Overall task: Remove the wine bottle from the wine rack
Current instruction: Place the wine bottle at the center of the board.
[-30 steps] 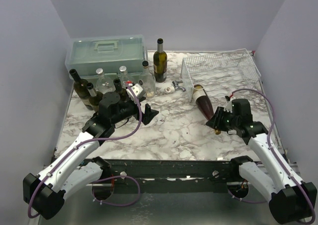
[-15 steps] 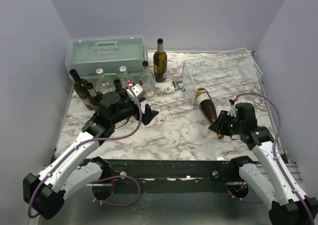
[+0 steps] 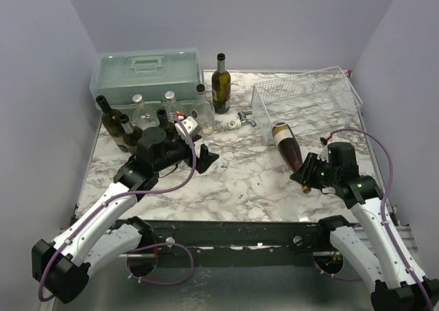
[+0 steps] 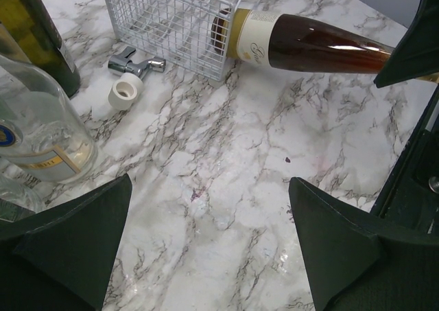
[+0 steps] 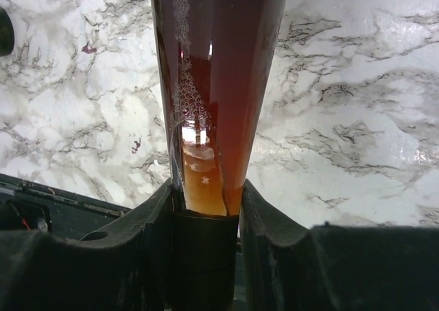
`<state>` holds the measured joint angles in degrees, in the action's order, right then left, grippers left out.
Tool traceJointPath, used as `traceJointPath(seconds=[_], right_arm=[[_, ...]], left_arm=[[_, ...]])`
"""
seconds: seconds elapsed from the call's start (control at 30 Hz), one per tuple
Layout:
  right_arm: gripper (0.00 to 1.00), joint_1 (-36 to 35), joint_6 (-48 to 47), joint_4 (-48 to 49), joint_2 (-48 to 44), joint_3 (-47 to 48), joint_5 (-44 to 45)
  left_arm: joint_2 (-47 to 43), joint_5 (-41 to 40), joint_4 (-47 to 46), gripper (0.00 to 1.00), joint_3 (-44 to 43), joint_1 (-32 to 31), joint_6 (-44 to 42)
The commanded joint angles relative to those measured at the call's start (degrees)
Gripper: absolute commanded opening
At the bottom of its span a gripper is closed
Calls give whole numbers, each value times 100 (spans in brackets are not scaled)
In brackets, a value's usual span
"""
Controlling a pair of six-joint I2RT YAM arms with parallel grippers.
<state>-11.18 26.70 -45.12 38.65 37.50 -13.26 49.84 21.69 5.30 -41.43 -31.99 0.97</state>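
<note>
The wine bottle (image 3: 287, 146) is dark red with a cream label and is held up by its neck over the marble table, base pointing at the near left corner of the white wire wine rack (image 3: 305, 95). My right gripper (image 3: 307, 177) is shut on its neck. In the right wrist view the neck (image 5: 212, 84) runs down between the gripper (image 5: 206, 194) fingers. The left wrist view shows the bottle (image 4: 309, 47) with its base beside the rack (image 4: 164, 16) mesh. My left gripper (image 3: 199, 156) hovers open over bare marble at centre left, and its own view shows the gripper (image 4: 209, 187) holding nothing.
A pale green toolbox (image 3: 147, 71) stands at the back left with several upright bottles (image 3: 137, 115) in front of it. A dark green bottle (image 3: 220, 84) stands beside it. A small metal piece (image 4: 137, 65) and a white cap (image 4: 125, 90) lie near the rack.
My right gripper has drawn back toward the near right with the bottle, moving its base away from the rack's corner. The left arm has not moved.
</note>
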Motion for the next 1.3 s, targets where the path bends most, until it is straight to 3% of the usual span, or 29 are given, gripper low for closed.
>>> traceJointPath(seconds=[0.0, 0.77, 0.9, 1.27], right_arm=[[0, 14, -52, 1256, -391, 736, -155], [0, 17, -617, -114, -265, 1533, -697], [0, 15, -766, -475, -8, 1734, -898], [0, 12, -1023, -1144, 674, 2076, -1560]], left_arm=[[-5, 246, -29, 99, 55, 26, -71], [-282, 1384, -462, 99, 352, -202, -530], [-583, 1332, -849, 99, 754, -678, -1147], [-828, 48, -1669, 99, 1542, -2521, -3372]])
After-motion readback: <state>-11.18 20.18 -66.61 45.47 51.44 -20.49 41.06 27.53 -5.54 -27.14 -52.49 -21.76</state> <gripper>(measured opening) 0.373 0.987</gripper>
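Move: The right hand still grips the wine bottle by its neck, the bottle's middle about 10 cm ahead and 5 cm left of it. The board's centre lies some 33 cm left, 10 cm ahead and 12 cm below; the rack's middle is 32 cm straight ahead, the metal tap 27 cm ahead and 25 cm left. From the empty left hand the bottle lies about 32 cm right and 3 cm ahead, the nearest clear bottle 18 cm ahead and 3 cm left. Right hand pulls the bottle back 5 cm and up; open left hand swings back-right 12 cm, turning clockwise. ##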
